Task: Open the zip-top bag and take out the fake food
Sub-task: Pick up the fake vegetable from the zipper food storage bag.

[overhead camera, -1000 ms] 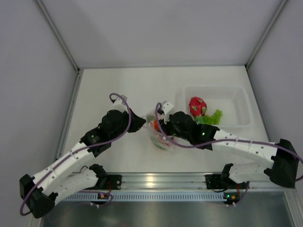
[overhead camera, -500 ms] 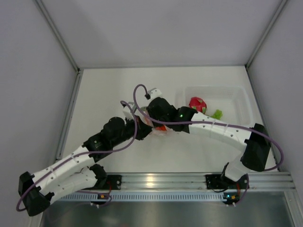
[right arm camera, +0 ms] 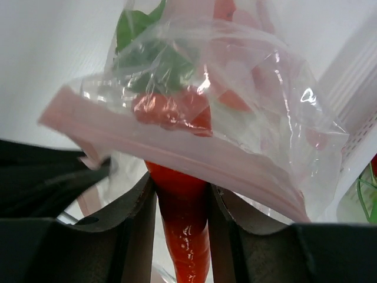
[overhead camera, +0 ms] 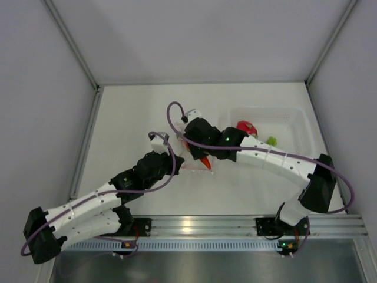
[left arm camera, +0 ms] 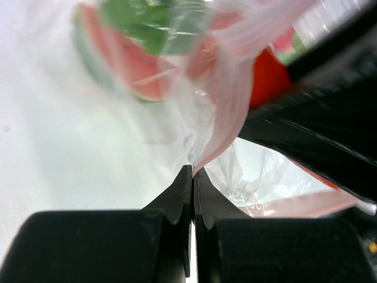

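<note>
The clear zip-top bag (overhead camera: 191, 158) lies mid-table between both grippers. My left gripper (left arm camera: 193, 171) is shut on a fold of its film beside the pinkish zip strip (right arm camera: 177, 154). My right gripper (right arm camera: 179, 184) is shut on an orange piece (right arm camera: 184, 203) of the fake food, which runs under the strip into the bag's mouth. From above that orange piece (overhead camera: 204, 162) shows just below my right gripper (overhead camera: 199, 154), with my left gripper (overhead camera: 175, 163) close on its left. A melon slice (left arm camera: 126, 65) and green leafy pieces (left arm camera: 153, 23) sit inside the bag.
A rigid clear tub (overhead camera: 294, 127) stands right of the bag, holding a magenta dragon fruit (overhead camera: 245, 127) and a green piece (overhead camera: 271, 140). The right arm stretches across in front of the tub. Side walls and a metal rail at the near edge bound the table.
The right arm has swung up and left, and now reaches over the bag from the tub side. The left gripper has come down a little. The bag moved slightly away.
</note>
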Controlling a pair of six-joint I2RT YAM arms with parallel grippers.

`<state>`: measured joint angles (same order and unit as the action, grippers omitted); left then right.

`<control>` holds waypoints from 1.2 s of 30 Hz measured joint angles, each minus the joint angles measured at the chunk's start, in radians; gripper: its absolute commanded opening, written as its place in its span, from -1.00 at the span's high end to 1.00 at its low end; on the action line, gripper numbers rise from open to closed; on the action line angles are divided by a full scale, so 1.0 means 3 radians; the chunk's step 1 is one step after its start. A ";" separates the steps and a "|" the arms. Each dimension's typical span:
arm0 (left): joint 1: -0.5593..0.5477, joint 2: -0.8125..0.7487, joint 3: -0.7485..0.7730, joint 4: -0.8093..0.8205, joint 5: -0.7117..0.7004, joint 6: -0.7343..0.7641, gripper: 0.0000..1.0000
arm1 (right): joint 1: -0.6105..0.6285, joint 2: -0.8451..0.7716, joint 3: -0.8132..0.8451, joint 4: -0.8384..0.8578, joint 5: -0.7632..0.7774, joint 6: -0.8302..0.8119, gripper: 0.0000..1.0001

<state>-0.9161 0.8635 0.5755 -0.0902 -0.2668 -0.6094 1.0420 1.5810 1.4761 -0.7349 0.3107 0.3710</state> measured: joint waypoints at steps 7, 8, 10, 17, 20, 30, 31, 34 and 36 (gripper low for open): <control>-0.0006 -0.0148 -0.0015 -0.0186 -0.0696 -0.0328 1.00 | 0.0000 -0.0154 -0.0258 -0.0081 -0.0075 -0.0004 1.00; -0.0006 -0.0151 -0.0015 -0.0188 -0.0752 -0.0350 1.00 | -0.0001 -0.0167 -0.0281 -0.0075 -0.0148 -0.0017 1.00; -0.0008 -0.0136 -0.0015 -0.0207 -0.0809 -0.0385 1.00 | -0.0004 -0.0209 -0.0341 -0.0058 -0.0333 -0.0065 1.00; -0.0011 -0.0055 -0.0004 -0.0334 -0.0993 -0.0591 1.00 | 0.0039 -0.0446 -0.0451 -0.0046 -0.0711 -0.0292 1.00; -0.0014 -0.0048 0.0023 -0.0381 -0.1081 -0.0694 1.00 | 0.0056 -0.0598 -0.0580 0.0028 -0.0857 -0.0398 1.00; -0.0028 0.0047 0.0114 -0.0444 -0.0966 -0.0781 1.00 | 0.0072 -0.1494 -0.1394 0.1035 -0.1573 -0.0769 1.00; -0.0025 0.0045 0.0127 -0.0456 -0.0946 -0.0781 1.00 | 0.0074 -0.1578 -0.1456 0.1148 -0.1575 -0.0776 1.00; -0.0024 0.0015 0.0165 -0.0476 -0.0839 -0.0781 1.00 | 0.0075 -0.1788 -0.1659 0.1579 -0.1522 -0.0762 1.00; -0.0024 -0.0017 0.0181 -0.0476 -0.0745 -0.0785 1.00 | 0.0076 -0.1947 -0.1906 0.2043 -0.1411 -0.0707 1.00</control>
<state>-0.9234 0.8585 0.6296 -0.2329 -0.4904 -0.8448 1.0649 0.9970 0.9043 -0.1219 -0.1127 0.1589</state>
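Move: The right hand already grips the carrot at about its middle, its leafy end still in the bag ahead; the watermelon slice lies in the bag, roughly 9 cm ahead, 3 cm left and 8 cm below. The basket's middle is some 29 cm right, 14 cm ahead and 12 cm lower. From the left hand, still pinching the bag's rim, the carrot lies about 5 cm ahead and 7 cm right, nearly level. Right hand pulls the held carrot about 10 cm back, then as far up; left keeps pinching the bag. ##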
